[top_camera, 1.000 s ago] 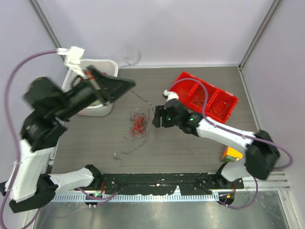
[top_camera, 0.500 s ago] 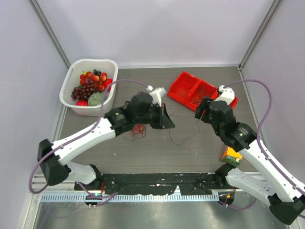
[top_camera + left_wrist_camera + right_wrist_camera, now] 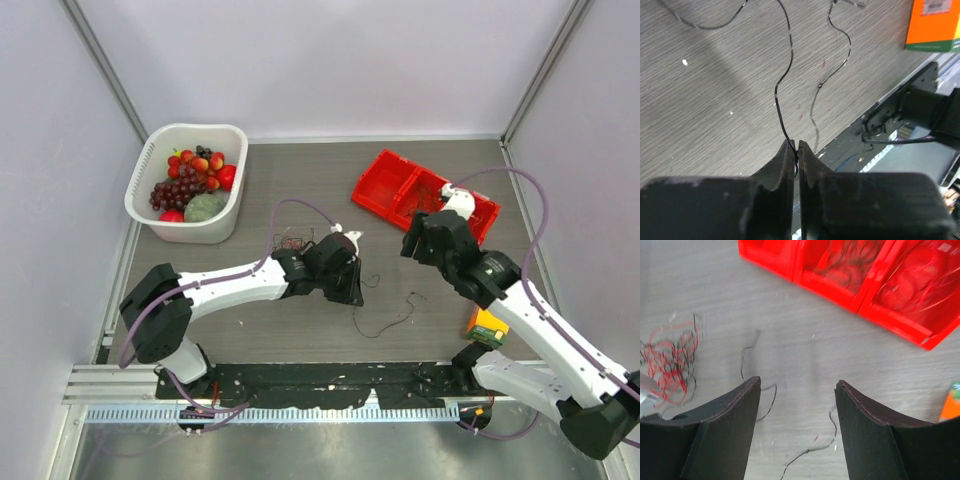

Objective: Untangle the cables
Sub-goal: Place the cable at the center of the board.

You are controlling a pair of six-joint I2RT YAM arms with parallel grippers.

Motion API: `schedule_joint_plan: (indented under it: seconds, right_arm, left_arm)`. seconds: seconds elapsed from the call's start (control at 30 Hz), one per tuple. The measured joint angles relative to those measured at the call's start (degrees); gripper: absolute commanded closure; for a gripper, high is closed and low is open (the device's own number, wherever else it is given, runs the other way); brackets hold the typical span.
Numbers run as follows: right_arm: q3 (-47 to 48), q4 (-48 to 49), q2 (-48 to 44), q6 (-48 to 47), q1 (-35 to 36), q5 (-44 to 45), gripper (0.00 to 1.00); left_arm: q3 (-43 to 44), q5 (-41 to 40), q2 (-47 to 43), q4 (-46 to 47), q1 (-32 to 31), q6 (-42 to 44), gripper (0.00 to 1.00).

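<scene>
The cables [image 3: 290,243] are a small tangle of thin red and dark wires on the table, partly behind my left arm; the right wrist view shows the tangle [image 3: 670,360] at its left edge. My left gripper [image 3: 352,292] is low over the table, right of the tangle, and shut on one thin black wire [image 3: 782,85] that runs away across the wood. A loose black wire [image 3: 385,315] curls to its right. My right gripper [image 3: 415,245] hovers open above the table near the red bin, with nothing between its fingers [image 3: 860,410].
A red three-part bin [image 3: 420,195] holding more wires stands at the back right. At the back left is a white basket [image 3: 232,140] of fruit. An orange box [image 3: 487,327] lies by the right arm's base, near the front rail.
My left arm has come down from beside the basket to the table right of the tangle, gripping a black wire. My right gripper has drawn back from the tangle toward the red bin.
</scene>
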Motion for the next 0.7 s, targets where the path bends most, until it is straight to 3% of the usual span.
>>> schedule_joint_plan:
  seconds: [0.2,0.27,0.5,0.7]
  right_arm:
    - [-7.45,-0.28,4.39,5.22,-0.02,-12.5,0.31]
    - [-11.39,-0.46,4.24,7.98,-0.02,-16.11,0.3]
    - [-18.16,1.14,6.32,13.57,-0.46,-23.34,0.3]
    - [-23.89,11.21,10.45,11.52,-0.48,-30.67,0.28]
  left_arm:
    - [-7.08,0.04,-1.25,4.59,0.0,-0.07,0.43]
    - [-10.38,0.09,-3.61,5.79,-0.02,-0.2,0.34]
    - [-15.91,0.0,-16.0,7.67,-0.11,0.09,0.28]
    - [-19.56,-1.64,-29.03,7.72,-0.11,0.13,0.25]
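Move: The left gripper holds the thin black cable over the middle of the board; its spot is roughly 12 cm below and 2 cm to the right. The cable's loose end lies about 12 cm right and 3 cm ahead of that gripper. From the right hand this end is some 8 cm back, level sideways and 23 cm below; the red tray is about 12 cm ahead and 2 cm right, the orange box some 14 cm back and 15 cm right. Lower the left gripper about 3 cm while opening it wide so the black cable comes free, then lift it some 9 cm, easing left and slightly back. Meanwhile bring the open right gripper down about 18 cm, back 8 cm and left 6 cm towards the loose end, tipping its fingers some 35 degrees further down. ##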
